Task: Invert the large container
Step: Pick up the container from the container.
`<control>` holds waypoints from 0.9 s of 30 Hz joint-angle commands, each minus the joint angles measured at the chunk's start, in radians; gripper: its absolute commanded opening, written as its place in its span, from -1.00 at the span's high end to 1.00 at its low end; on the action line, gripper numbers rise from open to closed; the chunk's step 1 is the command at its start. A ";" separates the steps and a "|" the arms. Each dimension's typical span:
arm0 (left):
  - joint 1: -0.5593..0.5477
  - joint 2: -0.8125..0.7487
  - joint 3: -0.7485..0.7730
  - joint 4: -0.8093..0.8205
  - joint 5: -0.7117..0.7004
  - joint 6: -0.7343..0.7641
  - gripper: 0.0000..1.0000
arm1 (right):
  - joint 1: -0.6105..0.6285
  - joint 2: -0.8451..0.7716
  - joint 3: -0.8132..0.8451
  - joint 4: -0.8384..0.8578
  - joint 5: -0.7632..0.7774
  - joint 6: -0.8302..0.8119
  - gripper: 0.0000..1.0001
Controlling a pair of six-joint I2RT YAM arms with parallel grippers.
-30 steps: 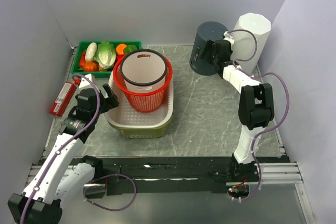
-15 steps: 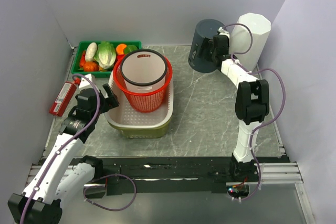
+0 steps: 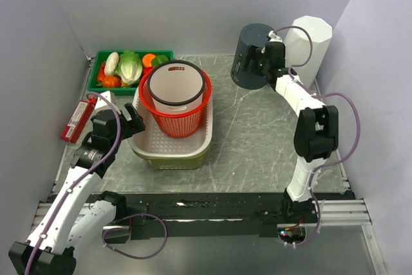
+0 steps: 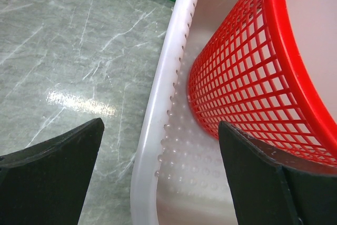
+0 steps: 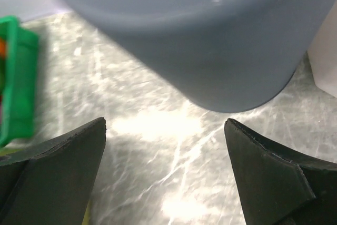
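A large white tub (image 3: 174,152) sits left of centre, holding a red mesh basket (image 3: 177,120) with a white bucket (image 3: 175,85) inside it. My left gripper (image 3: 135,120) is open at the tub's left side. In the left wrist view its fingers straddle the tub's rim (image 4: 152,146), one outside over the table, one inside beside the red basket (image 4: 253,77). A dark grey bin (image 3: 248,43) stands at the back, closed end up. My right gripper (image 3: 261,59) is open against its right side; in the right wrist view the bin (image 5: 200,35) lies beyond the fingertips, nothing between them.
A tall white bin (image 3: 309,43) stands at the back right, close behind the right arm. A green crate (image 3: 135,53) of vegetables sits at the back left, touching the tub. A red packet (image 3: 78,120) lies at the left wall. Side walls close in on the table.
My right arm has moved slightly outward at the elbow and its gripper shifted slightly along the grey bin, which now stands a little more upright. The left arm has barely moved.
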 commanded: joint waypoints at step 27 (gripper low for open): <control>0.002 -0.047 0.003 0.047 -0.032 0.006 -0.93 | 0.277 -0.593 -0.304 -0.086 -0.248 0.391 -0.88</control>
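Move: The black-rimmed container nested in the red basket lies about 30 cm left of my right hand and 20 cm back, its middle about level with it. The basket shares its place, slightly lower; the tray under both is about 31 cm left, 24 cm back and 13 cm down. Right before me, some 10 cm ahead, stands the overturned dark container, with the large white container 20 cm right of it. From my left hand, the black-rimmed container is about 14 cm right and 8 cm ahead. I leave the overturned dark container with my right hand, first lifting, then sweeping back some 19 cm and, later on, left about 12 cm, rising about 11 cm in all. The hand heads for the black-rimmed container in the red basket with empty fingers kept wide open, rolling its left side up about 25 degrees and turning counter-clockwise. ##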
